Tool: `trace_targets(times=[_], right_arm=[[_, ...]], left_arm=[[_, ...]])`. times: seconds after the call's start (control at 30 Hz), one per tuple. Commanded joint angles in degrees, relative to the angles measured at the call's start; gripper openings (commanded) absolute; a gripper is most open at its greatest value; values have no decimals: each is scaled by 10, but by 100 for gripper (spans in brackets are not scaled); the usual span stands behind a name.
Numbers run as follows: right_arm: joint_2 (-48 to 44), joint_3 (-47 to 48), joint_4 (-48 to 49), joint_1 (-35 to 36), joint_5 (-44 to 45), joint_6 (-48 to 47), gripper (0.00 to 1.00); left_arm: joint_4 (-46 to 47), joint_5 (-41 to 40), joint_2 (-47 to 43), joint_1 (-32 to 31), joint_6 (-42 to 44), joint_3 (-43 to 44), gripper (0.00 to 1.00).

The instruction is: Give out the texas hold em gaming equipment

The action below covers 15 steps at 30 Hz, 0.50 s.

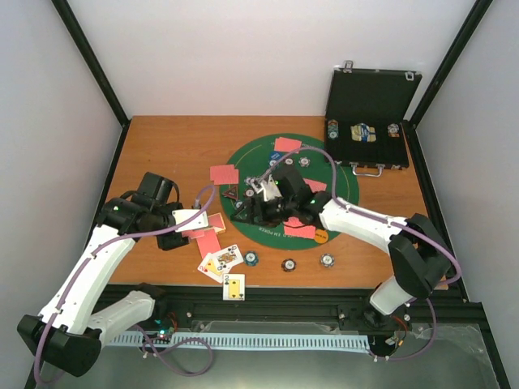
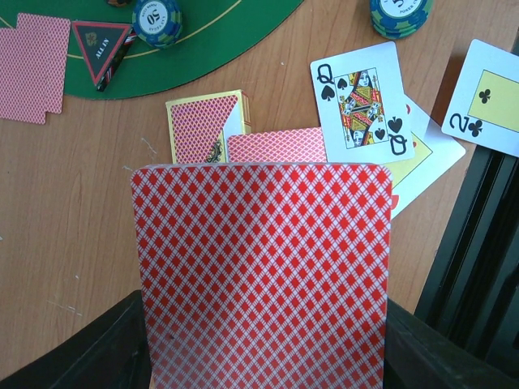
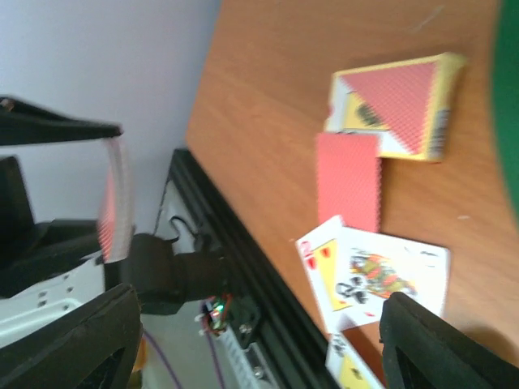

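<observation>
My left gripper is shut on a deck of red-backed playing cards, held flat above the table left of the green mat. Below it lie a yellow card box, a red-backed card, a queen of spades and a two of clubs. The dark red-edged triangle and a chip rest on the mat. My right gripper hovers open over the mat's left side, with nothing between its fingers. Three chips and an orange disc lie near the mat's front edge.
The black case stands open at the back right with chips inside. Red-backed cards lie around the mat. The black frame rail runs along the table's near edge, close to the face-up cards.
</observation>
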Motion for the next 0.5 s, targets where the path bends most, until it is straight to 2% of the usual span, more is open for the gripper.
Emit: trace_targets(times=[0.0,0.17,0.47], right_arm=[[12,-15,153,40,-41,74,80],[44,-8,214,81,-51,109,80],[100,27,249,108,-56,135,77]], left_arm=[[6,10,-2,1,-4,21,27],[5,11,-5,1,-5,23,27],[1,19,-9,1,-9,25,27]])
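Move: The deck held in the left hand's fingers is roughly 14 cm to the right hand's left, 6 cm back and about level. Some 14 cm below the right hand lie the card box, 9 cm left and 3 cm ahead; the loose red card, 11 cm left and 4 cm back; and the queen, 4 cm left and 8 cm back. From the left hand, the deck's middle is about 1 cm ahead, 1 cm right and 2 cm below. Open and slowing, the right hand sweeps 8 cm left and 5 cm back towards the deck the left hand holds. ##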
